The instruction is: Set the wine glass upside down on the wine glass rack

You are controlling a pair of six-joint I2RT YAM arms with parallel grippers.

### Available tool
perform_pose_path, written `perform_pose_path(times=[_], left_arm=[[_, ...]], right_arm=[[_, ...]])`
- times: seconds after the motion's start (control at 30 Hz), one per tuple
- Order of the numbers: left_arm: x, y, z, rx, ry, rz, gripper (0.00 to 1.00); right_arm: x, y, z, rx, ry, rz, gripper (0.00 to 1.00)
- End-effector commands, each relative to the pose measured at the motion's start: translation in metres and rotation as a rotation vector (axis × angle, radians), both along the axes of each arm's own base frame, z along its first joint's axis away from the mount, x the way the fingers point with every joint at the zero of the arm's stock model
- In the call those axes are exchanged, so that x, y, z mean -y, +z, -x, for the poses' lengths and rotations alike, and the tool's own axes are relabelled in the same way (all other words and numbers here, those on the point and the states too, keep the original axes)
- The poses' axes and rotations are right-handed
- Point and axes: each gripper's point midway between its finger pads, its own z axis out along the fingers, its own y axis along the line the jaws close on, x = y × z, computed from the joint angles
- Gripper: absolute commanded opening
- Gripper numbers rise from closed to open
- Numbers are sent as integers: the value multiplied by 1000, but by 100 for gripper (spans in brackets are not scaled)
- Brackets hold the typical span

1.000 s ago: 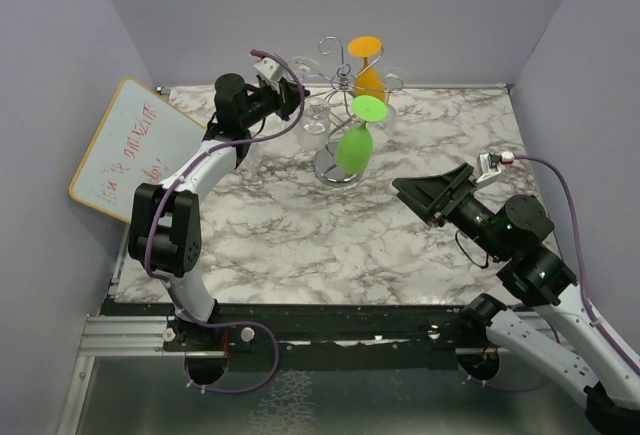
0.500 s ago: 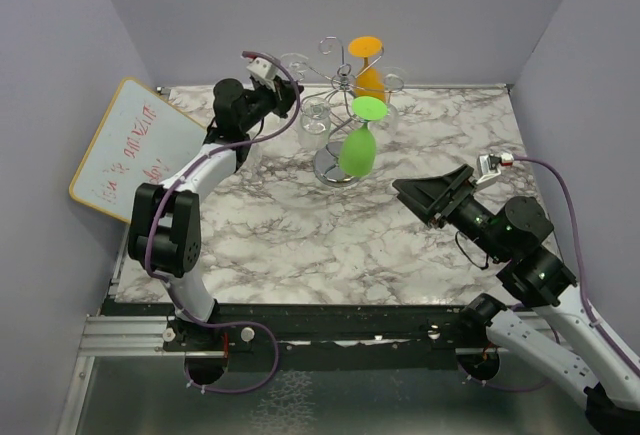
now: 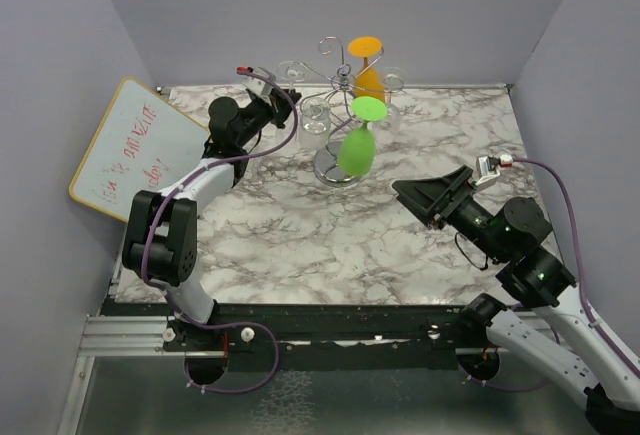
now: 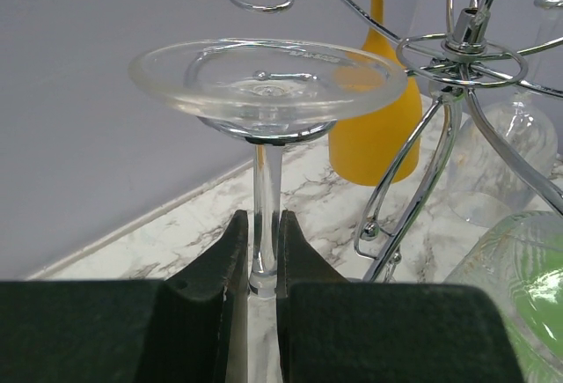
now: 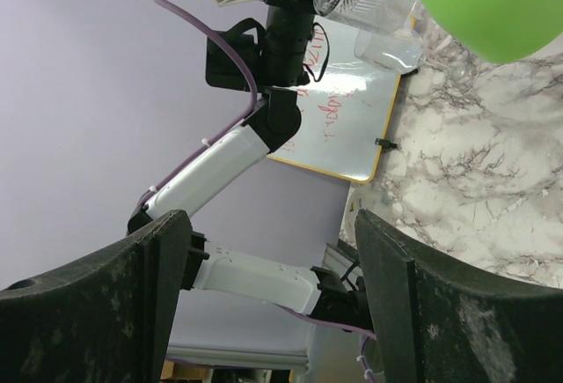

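A clear wine glass (image 4: 264, 79) hangs upside down, its round foot on top and a metal ring just under that foot. My left gripper (image 4: 261, 224) is shut on its thin stem. From above, the glass (image 3: 314, 120) hangs at the left side of the silver wine glass rack (image 3: 345, 80), with my left gripper (image 3: 285, 105) beside it. The rack's curled arms and hub (image 4: 462, 48) rise to the right of the glass. My right gripper (image 3: 425, 195) stands open and holds nothing, right of the rack's round base (image 3: 335, 167).
A green glass (image 3: 355, 150) and an orange glass (image 3: 368, 80) hang upside down on the rack, with another clear glass (image 4: 501, 154) behind. A whiteboard (image 3: 130, 150) leans on the left wall. Purple walls close in the marble table (image 3: 300, 235).
My left arm's wrist has swung slightly left, still shut on the stem. The clear glass stays at the rack's left arm. The right arm has not moved.
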Motion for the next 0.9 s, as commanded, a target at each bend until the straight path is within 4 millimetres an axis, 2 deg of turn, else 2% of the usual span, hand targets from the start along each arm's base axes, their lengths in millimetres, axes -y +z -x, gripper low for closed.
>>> perform_pose_path(times=[0.0,0.13,0.5,0.6,0.77,0.87], left_arm=[[7,10,11,43,-69,10,9],[10,5,14,25,-94,15,20],[6,-8,22,-26,-80,32,35],[1,-12,27,-44,-54,38,38],[-17,1,48,-53,35,58,49],[-30,-2,56,-104,99,35,53]], right_arm=[[3,-8,-1,-22,-20,1,79],[5,-9,-1,-22,-32,-3,78],[6,-10,0,-22,-33,-7,78],[8,-9,2,-15,-35,-18,78],[16,-9,5,-7,-62,-10,78],[29,-8,2,0,-125,-2,78]])
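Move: The left fingers are still shut on the upside-down clear wine glass's stem, the glass's middle about 4 cm below the pads; the rack's left ring, with the glass's base already at it, is some 5 cm straight above. The ribbed glass hangs about 5 cm to the right and 8 cm back, the rack's post 10 cm right and 2 cm back, the orange glass 14 cm right and 5 cm ahead. From the right hand the clear glass is roughly 26 cm ahead, 22 cm left and 6 cm lower. The left hand lets go of the clear glass's stem, its fingers opening from nearly shut to about half while it first eases just a centimetre or so back from the glass. It then sinks some 3.5 cm beside the hanging glass with the fingertips tipping down about 5 degrees, and draws back faster towards the base, about 4.5 cm in all, coming up a centimetre at the end as the fingers go on opening, clear of the stem. ##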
